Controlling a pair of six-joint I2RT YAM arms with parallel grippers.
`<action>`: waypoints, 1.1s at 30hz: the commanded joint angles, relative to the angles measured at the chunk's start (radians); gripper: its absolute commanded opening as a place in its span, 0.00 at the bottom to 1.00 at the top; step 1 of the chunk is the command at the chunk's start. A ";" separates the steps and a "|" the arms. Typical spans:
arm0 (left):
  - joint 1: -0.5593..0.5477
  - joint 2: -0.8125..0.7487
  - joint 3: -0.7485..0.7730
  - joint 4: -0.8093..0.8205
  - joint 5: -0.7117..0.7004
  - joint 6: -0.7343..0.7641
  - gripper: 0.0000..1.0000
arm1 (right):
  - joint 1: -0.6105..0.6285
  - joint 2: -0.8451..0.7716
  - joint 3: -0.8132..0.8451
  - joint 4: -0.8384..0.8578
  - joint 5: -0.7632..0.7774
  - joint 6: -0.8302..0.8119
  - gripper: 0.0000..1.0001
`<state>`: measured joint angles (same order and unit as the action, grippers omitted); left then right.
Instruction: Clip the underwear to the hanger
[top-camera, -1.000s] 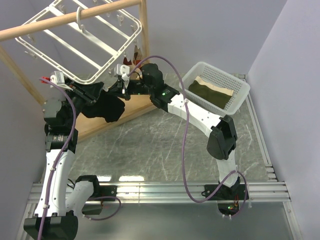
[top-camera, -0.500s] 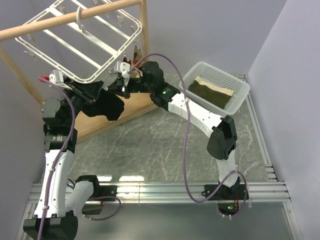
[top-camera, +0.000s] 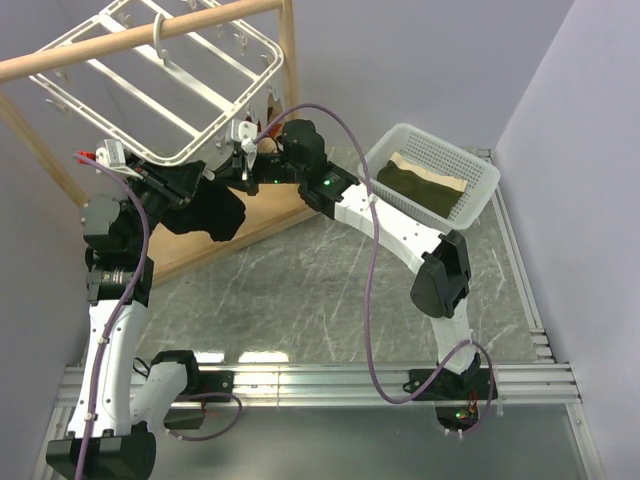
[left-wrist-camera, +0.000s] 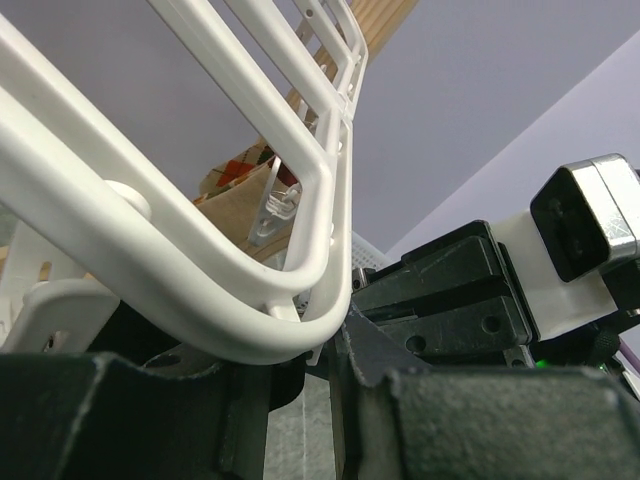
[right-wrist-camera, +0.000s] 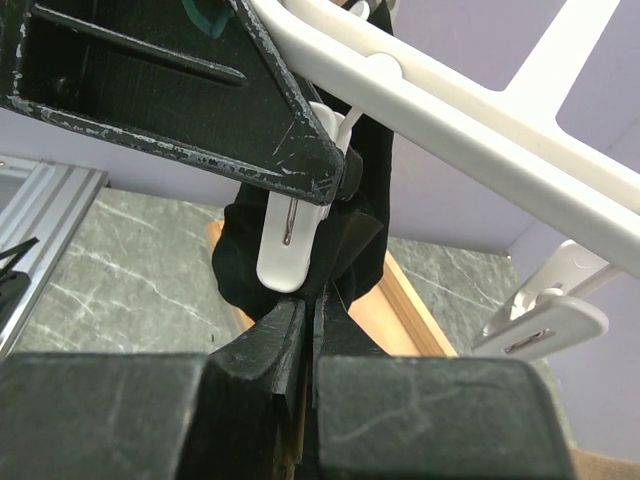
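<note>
The white hanger (top-camera: 245, 32) hangs by its hook from a wooden pole. Below its near corner, the black underwear (top-camera: 215, 215) droops in a bunch. My left gripper (top-camera: 205, 175) is up under the hanger's rim (left-wrist-camera: 200, 310), its fingers pinching the top of a white clip (right-wrist-camera: 288, 250). My right gripper (top-camera: 243, 168) is shut on a fold of the underwear (right-wrist-camera: 245, 270) and holds it right at the clip's lower end. In the right wrist view its closed fingertips (right-wrist-camera: 312, 305) sit just under that clip. The clip's mouth is hidden by the fabric.
A white mesh basket (top-camera: 480, 185) with an olive-and-tan folded cloth (top-camera: 420, 185) stands at the back right. The stand's base board (top-camera: 260, 225) lies below both grippers. Another clip (right-wrist-camera: 545, 325) dangles to the right.
Both grippers and the underwear have barely moved. Neither grip has changed.
</note>
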<state>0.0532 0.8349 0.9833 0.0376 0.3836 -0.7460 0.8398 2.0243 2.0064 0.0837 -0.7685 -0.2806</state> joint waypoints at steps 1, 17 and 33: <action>0.004 0.006 0.038 0.005 -0.041 0.011 0.27 | 0.013 -0.002 0.068 0.053 -0.017 0.014 0.00; 0.005 0.007 0.051 0.011 -0.065 0.013 0.42 | 0.015 -0.003 0.057 0.044 -0.012 0.014 0.00; 0.005 -0.022 0.054 0.019 -0.019 0.023 0.82 | 0.015 -0.003 0.049 0.037 0.009 0.029 0.00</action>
<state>0.0532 0.8341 0.9886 0.0254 0.3435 -0.7410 0.8474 2.0304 2.0140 0.0811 -0.7677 -0.2634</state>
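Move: The clip that the left fingers still squeeze sits right at the left hand point, with the hanger bar about 4 cm above it and 2 cm ahead. The black underwear hangs under the left hand, its middle some 8 cm down and 2 cm left. A bare clip hangs about 7 cm ahead and 3 cm right. From the right hand, which pinches the underwear, the squeezed clip is about 3 cm up and 2 cm left, level fore and aft. The clip is let go by the left hand: its fingers spread from about a third open to about four-fifths, slowly at first and faster at the end, while the hand stays in place, easing under 1 cm to its left. The right hand holds still below, shut, keeping its pinch on the underwear at the clip's jaws. ##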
